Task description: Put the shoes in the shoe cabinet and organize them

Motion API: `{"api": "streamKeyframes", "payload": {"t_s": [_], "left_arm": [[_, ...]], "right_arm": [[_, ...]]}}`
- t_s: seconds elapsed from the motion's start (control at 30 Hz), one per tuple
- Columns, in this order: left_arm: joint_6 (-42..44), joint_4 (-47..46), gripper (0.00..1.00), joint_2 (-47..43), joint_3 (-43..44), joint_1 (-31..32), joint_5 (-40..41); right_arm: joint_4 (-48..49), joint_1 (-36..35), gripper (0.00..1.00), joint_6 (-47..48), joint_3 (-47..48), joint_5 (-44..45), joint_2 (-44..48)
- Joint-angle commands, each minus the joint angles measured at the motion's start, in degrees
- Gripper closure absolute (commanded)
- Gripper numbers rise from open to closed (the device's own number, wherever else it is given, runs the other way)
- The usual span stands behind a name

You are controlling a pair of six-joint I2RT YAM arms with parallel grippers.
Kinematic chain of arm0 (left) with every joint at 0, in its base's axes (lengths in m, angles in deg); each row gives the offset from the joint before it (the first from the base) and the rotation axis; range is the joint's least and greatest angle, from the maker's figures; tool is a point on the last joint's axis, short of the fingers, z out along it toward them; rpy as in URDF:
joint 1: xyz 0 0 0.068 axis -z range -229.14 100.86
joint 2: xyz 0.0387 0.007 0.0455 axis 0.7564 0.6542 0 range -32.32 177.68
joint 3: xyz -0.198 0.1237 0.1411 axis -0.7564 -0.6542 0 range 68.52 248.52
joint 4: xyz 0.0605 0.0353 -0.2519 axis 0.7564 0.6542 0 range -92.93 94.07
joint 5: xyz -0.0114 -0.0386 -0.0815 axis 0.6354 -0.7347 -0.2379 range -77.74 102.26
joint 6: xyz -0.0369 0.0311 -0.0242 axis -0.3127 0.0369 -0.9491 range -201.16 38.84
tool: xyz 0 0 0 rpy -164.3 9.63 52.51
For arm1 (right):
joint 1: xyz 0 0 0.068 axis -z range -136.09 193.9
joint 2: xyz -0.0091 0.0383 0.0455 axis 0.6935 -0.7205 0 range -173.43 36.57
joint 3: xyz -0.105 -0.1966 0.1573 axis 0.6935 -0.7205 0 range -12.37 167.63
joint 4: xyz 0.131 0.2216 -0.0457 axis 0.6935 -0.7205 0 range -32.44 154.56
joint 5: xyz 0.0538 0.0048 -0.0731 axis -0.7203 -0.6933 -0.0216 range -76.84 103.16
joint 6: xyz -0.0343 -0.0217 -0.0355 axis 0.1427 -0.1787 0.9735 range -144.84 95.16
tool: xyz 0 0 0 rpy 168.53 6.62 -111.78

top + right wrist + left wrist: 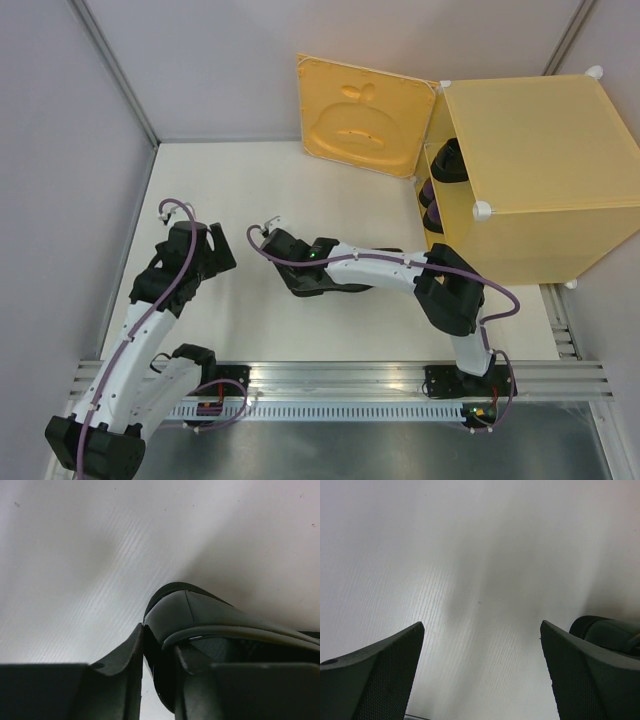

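Note:
A glossy black shoe [200, 612] lies on the white table left of centre. My right gripper [160, 645] is closing on the wall at its heel end, one finger outside and one inside the opening. From above, that gripper [298, 268] covers most of the shoe [322, 290]. The yellow-orange shoe cabinet [540, 170] stands at the back right with its door [365, 115] swung open. Inside its opening I see a black shoe [447, 160] on the upper level and purple shoes [433, 200] below. My left gripper [482, 680] hangs open over bare table, also seen from above [215, 255].
Grey walls close in the table on the left and at the back. The open door juts out to the left of the cabinet's opening. A dark rounded shape [610, 630] shows at the right edge of the left wrist view. A metal rail [340, 385] runs along the near edge.

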Motion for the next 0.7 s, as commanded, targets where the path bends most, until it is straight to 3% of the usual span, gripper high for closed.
{"api": "streamKeyframes", "payload": {"t_s": [0.0, 0.03, 0.17, 0.4, 0.67], "left_arm": [[1.7, -1.6, 0.01, -0.4, -0.3, -0.3, 1.2], [1.8, -1.7, 0.01, -0.3, -0.3, -0.3, 1.1], [1.7, -1.6, 0.01, -0.3, -0.3, -0.3, 1.0], [1.8, -1.7, 0.01, -0.1, -0.4, -0.4, 0.9], [1.8, -1.7, 0.01, -0.2, -0.4, -0.4, 0.9]], "right_arm": [[-1.3, 0.0, 0.76, 2.1, 1.9, 0.5, 0.3], [-1.5, 0.2, 0.85, 2.5, 1.7, 0.1, 0.9], [-2.7, 1.0, 0.99, 5.5, 1.3, -2.9, 5.0], [-7.6, 5.5, 0.99, 12.2, 2.5, -11.3, 14.9], [-16.3, 17.5, 0.99, 21.8, 8.4, -20.7, 20.0]]}}
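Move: The right fingers straddle the heel rim of the black shoe, whose middle lies about 11 cm to the right, 3 cm ahead and slightly below. The purple shoes in the cabinet mouth stand some 31 cm right and 18 cm ahead; the cabinet's open door is roughly 30 cm ahead and 15 cm right. From the left hand the black shoe is about 26 cm right, 4 cm ahead, 12 cm lower. The right hand pinches the black shoe's heel rim, then lifts about 13 cm, swinging 7 cm right towards the cabinet. ##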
